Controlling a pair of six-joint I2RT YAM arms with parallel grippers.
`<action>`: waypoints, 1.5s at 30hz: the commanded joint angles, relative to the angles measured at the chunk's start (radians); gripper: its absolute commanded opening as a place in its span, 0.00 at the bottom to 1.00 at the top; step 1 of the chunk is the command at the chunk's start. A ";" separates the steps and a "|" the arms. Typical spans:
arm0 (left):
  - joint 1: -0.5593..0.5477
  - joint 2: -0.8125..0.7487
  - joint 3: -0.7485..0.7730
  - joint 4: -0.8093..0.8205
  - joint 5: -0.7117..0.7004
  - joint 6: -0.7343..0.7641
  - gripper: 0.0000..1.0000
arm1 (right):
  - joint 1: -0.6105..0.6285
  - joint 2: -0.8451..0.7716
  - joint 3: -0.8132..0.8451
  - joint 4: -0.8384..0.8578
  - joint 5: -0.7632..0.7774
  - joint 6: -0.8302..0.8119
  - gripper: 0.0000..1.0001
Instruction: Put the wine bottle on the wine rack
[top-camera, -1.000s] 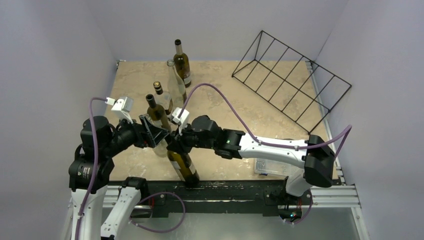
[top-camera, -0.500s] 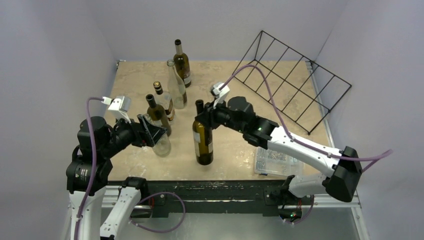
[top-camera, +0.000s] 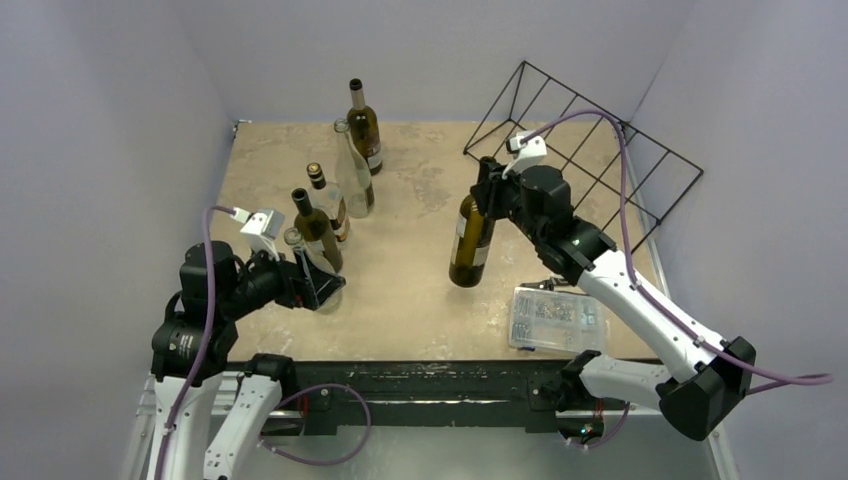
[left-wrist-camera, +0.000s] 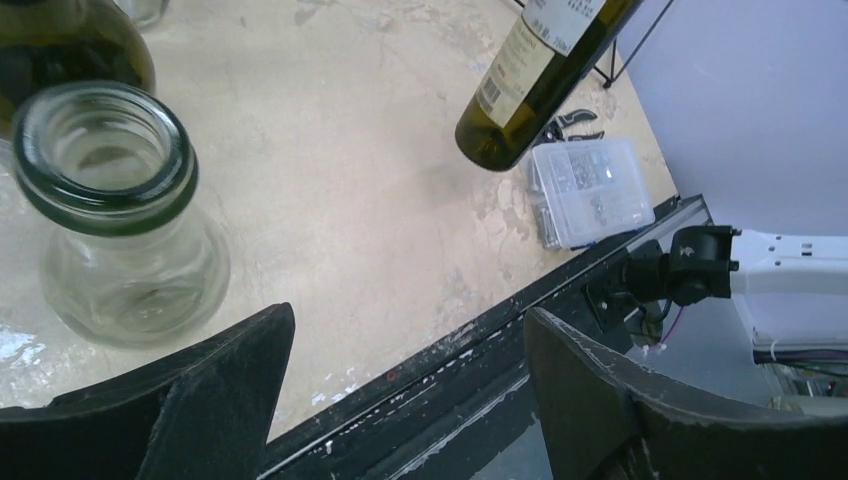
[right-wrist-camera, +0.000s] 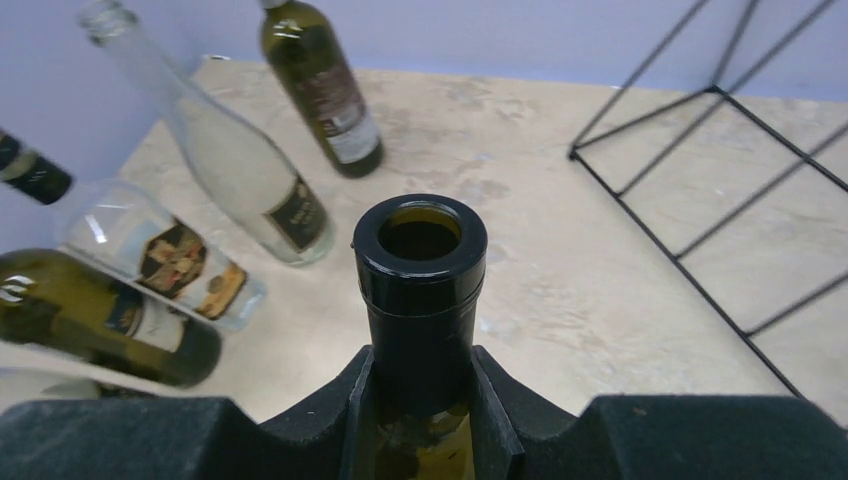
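My right gripper (top-camera: 487, 188) is shut on the neck of a dark green wine bottle (top-camera: 468, 248) with a pale label. The bottle hangs tilted over the middle of the table, its base seemingly just off the top. In the right wrist view the black-capped neck (right-wrist-camera: 420, 270) sits clamped between the pads (right-wrist-camera: 365, 420). The black wire wine rack (top-camera: 590, 150) lies at the back right, just beyond the bottle and apart from it. My left gripper (top-camera: 318, 283) stands open and holds nothing, beside a clear glass bottle (left-wrist-camera: 110, 200) at the near left.
Several other bottles stand at the left and back: a dark one (top-camera: 364, 125), a tall clear one (top-camera: 352, 175), a labelled one (top-camera: 328, 200) and a green one (top-camera: 315, 232). A clear plastic parts box (top-camera: 555, 320) lies near the front right edge.
The right arm has carried the bottle from the near middle, next to the left gripper, back and right toward the rack. The left gripper has sunk a little and opened wider.
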 joint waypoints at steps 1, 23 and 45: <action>-0.047 -0.029 -0.036 0.062 0.013 0.062 0.85 | -0.061 -0.037 0.110 -0.027 0.138 0.019 0.00; -0.271 -0.152 -0.147 0.110 -0.218 0.083 0.85 | -0.460 0.057 0.309 -0.278 0.440 0.036 0.00; -0.354 -0.182 -0.142 0.085 -0.321 0.071 0.85 | -0.859 0.245 0.362 -0.096 0.450 -0.061 0.00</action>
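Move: To the right hand's right, about 44 cm off and 8 cm ahead, is the right end of the wine rack, roughly 20 cm lower; the rack's middle is some 22 cm ahead and 28 cm right. The shears lie about 24 cm right and 8 cm back, and the parts box 24 cm right and 19 cm back. From the left hand the rack's right end is roughly 33 cm ahead and 84 cm right. Sweeping nearly 40 cm to the right, with only a slight reach forward, the right hand carries the wine bottle, still gripped by its neck and hanging base down, towards the right end of the rack while turning some 70 degrees clockwise to face it. The open, empty left hand sinks and draws back slightly. ##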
